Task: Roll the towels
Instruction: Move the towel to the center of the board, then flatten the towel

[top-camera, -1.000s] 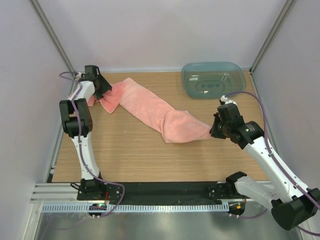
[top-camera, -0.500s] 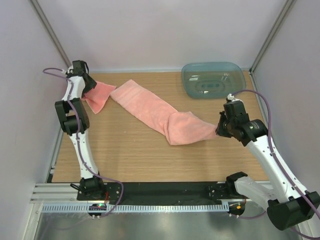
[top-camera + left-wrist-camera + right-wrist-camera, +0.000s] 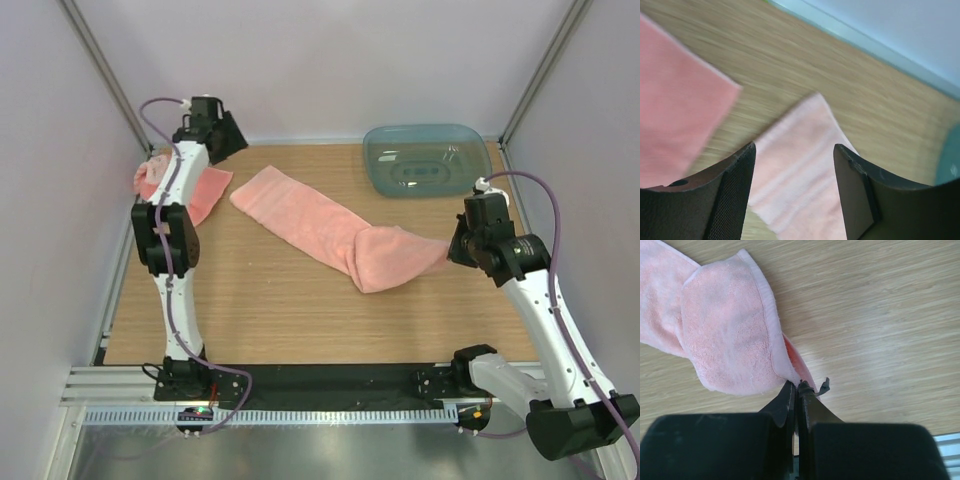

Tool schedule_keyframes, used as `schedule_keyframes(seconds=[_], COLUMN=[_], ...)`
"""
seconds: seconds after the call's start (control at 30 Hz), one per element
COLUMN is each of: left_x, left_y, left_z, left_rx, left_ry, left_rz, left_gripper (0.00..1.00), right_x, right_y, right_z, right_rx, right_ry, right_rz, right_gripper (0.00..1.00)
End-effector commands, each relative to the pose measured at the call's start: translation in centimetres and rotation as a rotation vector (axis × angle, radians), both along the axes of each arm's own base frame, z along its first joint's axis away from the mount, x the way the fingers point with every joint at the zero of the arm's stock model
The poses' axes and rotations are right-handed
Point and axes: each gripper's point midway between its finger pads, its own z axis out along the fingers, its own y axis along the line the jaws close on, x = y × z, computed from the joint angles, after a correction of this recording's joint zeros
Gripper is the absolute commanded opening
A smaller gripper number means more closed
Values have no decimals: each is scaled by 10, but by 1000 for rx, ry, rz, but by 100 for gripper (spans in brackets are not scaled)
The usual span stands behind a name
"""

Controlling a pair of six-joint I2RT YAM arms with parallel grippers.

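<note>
Two salmon-pink towels lie on the wooden table. The long towel (image 3: 320,225) runs diagonally across the middle, its right end folded over (image 3: 725,340). My right gripper (image 3: 456,250) (image 3: 799,386) is shut on that end's corner, well above the table. The small towel (image 3: 205,190) lies at the far left, bunched against the left edge. My left gripper (image 3: 222,135) (image 3: 795,147) hangs open above the back left, with nothing between its fingers (image 3: 735,185). In the left wrist view the long towel's end (image 3: 800,170) shows below it and the small towel (image 3: 675,105) to the left.
A translucent blue-green tub (image 3: 427,158) stands at the back right, its rim (image 3: 952,160) just visible in the left wrist view. White walls and metal posts close in the table on three sides. A black rail (image 3: 330,380) runs along the near edge.
My right gripper has drawn the long towel to the right. My left arm swung left, then up towards the back, and the small towel now lies apart from the long one.
</note>
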Motion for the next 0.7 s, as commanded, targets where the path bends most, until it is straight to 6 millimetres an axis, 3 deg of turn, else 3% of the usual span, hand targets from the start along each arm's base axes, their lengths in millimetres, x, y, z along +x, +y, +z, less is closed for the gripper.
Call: schedule_keyframes(seconds=[0.0, 0.1, 0.13, 0.33, 0.5, 0.67], left_x=[-15, -30, -42, -63, -67, -59], left_y=[-72, -81, -80, -58, -54, -48], left_z=[-27, -50, -66, -102, -111, -101], left_rx=[-158, -170, -140, -23, 15, 66], left_ry=[55, 111, 150, 240, 270, 227], left_rz=[-278, -283, -265, -200, -215, -204], left_gripper=[64, 62, 62, 62, 62, 64], right_x=[5, 6, 7, 13, 12, 11], right_y=[-11, -15, -17, -3, 0, 5], right_z=[22, 28, 31, 28, 21, 15], right_rx=[-36, -32, -26, 46, 60, 81], right_ry=[-50, -60, -67, -47, -36, -19], right_rz=[-13, -22, -33, 8, 17, 34], right_gripper=[1, 1, 1, 1, 1, 1])
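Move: The left end of the towel I'm rolling lies about 6 cm back and 4 cm to the right of my open left hand, some 15 cm below it; the other pink towel pile is roughly 10 cm left and 6 cm back of that hand. My right hand still grips this towel's far end, with the folded part about 13 cm left and 3 cm ahead, the towel's left end some 49 cm left and 23 cm ahead, and the tray's middle roughly 33 cm ahead and 2 cm right. I bring my left hand down about 12 cm onto the towel's left end, swinging it right first, then drawing it back some 8 cm with a slight return leftward, while tipping the fingers steeper and turning them a little clockwise. The fingers stay open, astride the near corner region. My right hand keeps its pinch on the other end, shifting only a centimetre or so. ##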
